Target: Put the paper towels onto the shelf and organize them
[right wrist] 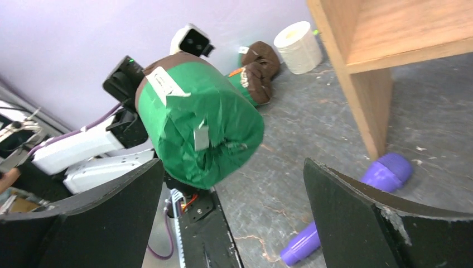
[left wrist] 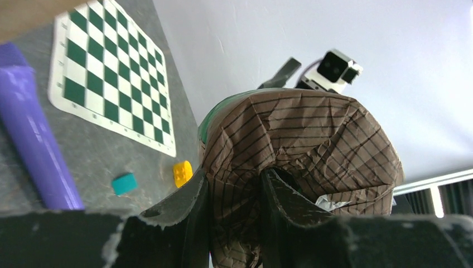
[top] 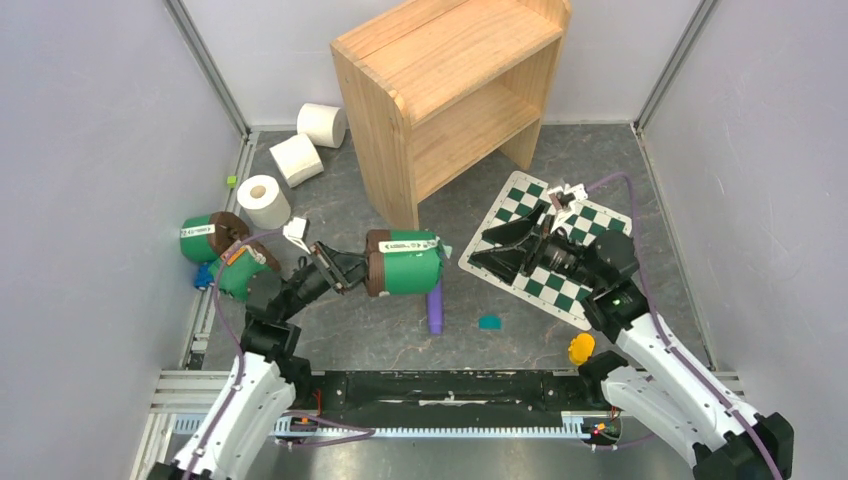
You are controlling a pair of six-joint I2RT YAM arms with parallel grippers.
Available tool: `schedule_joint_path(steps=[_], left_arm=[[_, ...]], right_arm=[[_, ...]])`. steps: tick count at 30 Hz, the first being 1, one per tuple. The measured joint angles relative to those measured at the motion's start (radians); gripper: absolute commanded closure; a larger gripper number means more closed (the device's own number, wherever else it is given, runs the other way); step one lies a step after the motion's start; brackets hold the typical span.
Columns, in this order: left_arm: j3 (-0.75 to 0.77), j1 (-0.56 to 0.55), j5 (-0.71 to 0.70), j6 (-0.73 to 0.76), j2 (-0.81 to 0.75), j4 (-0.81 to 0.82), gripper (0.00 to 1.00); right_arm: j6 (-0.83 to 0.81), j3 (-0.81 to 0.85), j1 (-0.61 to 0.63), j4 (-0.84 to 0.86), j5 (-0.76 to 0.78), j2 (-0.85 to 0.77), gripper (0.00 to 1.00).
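Three white paper towels lie on the floor left of the shelf (top: 450, 90): one at the back (top: 322, 124), one in the middle (top: 296, 159), one nearest (top: 264, 200). The nearest also shows in the right wrist view (right wrist: 298, 39), left of the shelf's side panel (right wrist: 357, 84). My left gripper (top: 352, 270) (left wrist: 234, 181) is shut on the crumpled brown end (left wrist: 312, 134) of a green wrapped paper roll, held off the floor. My right gripper (top: 490, 248) (right wrist: 231, 167) hangs open and empty over the checkered board (top: 560, 285), facing that roll.
Two more green wrapped paper rolls with brown ends (top: 205, 238) (top: 240, 275) lie at the left wall. A purple tube (top: 435, 305) lies below the held roll, with a teal block (top: 489, 322) and a yellow block (top: 581, 348) near the front rail. A small green cube (top: 231, 181) sits by the left wall.
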Motion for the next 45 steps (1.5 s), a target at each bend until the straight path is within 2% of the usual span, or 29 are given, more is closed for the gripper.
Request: schedule_joint_path(steps=[4, 6, 12, 19, 20, 37, 45], left_arm=[[-0.011, -0.159, -0.106, -0.011, 0.077, 0.083, 0.8], [-0.018, -0.193, -0.153, -0.02, 0.111, 0.124, 0.81], [-0.023, -0.219, -0.249, -0.043, 0.174, 0.184, 0.82], [-0.024, -0.249, -0.283, -0.082, 0.212, 0.262, 0.82], [-0.024, -0.254, -0.285, -0.084, 0.216, 0.268, 0.82], [-0.024, -0.35, -0.34, -0.12, 0.351, 0.406, 0.85], [-0.024, -0.393, -0.375, -0.131, 0.394, 0.475, 0.85]], right_arm=[[0.084, -0.066, 0.027, 0.176, -0.017, 0.023, 0.01], [0.12, -0.097, 0.039, 0.262, -0.023, 0.031, 0.01], [0.167, -0.122, 0.06, 0.418, -0.038, 0.04, 0.01], [0.182, -0.159, 0.077, 0.52, -0.034, 0.077, 0.01], [0.181, -0.163, 0.078, 0.522, -0.034, 0.087, 0.04], [0.211, -0.165, 0.167, 0.713, -0.042, 0.265, 0.21], [0.238, -0.165, 0.179, 0.816, -0.048, 0.327, 0.42]])
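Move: The right gripper, empty and wide open, is about 25 cm to the right of the left hand and 2 cm farther out, roughly level. From the right hand, the green-and-brown paper towel pack held by the left lies some 17 cm left and 3 cm back, slightly lower. On the table about 24 cm below the right hand are the purple stick, 11 cm left and 7 cm ahead; the teal block, 1 cm right and 3 cm back; the chessboard, 15 cm right and 17 cm ahead. Closing in from both sides: the left hand keeps its pinch on the pack's brown end and carries it about 6 cm right and slightly forward, while the right hand goes some 6 cm left and 3 cm back towards the green end. The right wrist rolls its left side up and turns counter-clockwise, about 15 degrees each, after a brief rise and dip; late on, its jaws start closing around that end, staying well open. ##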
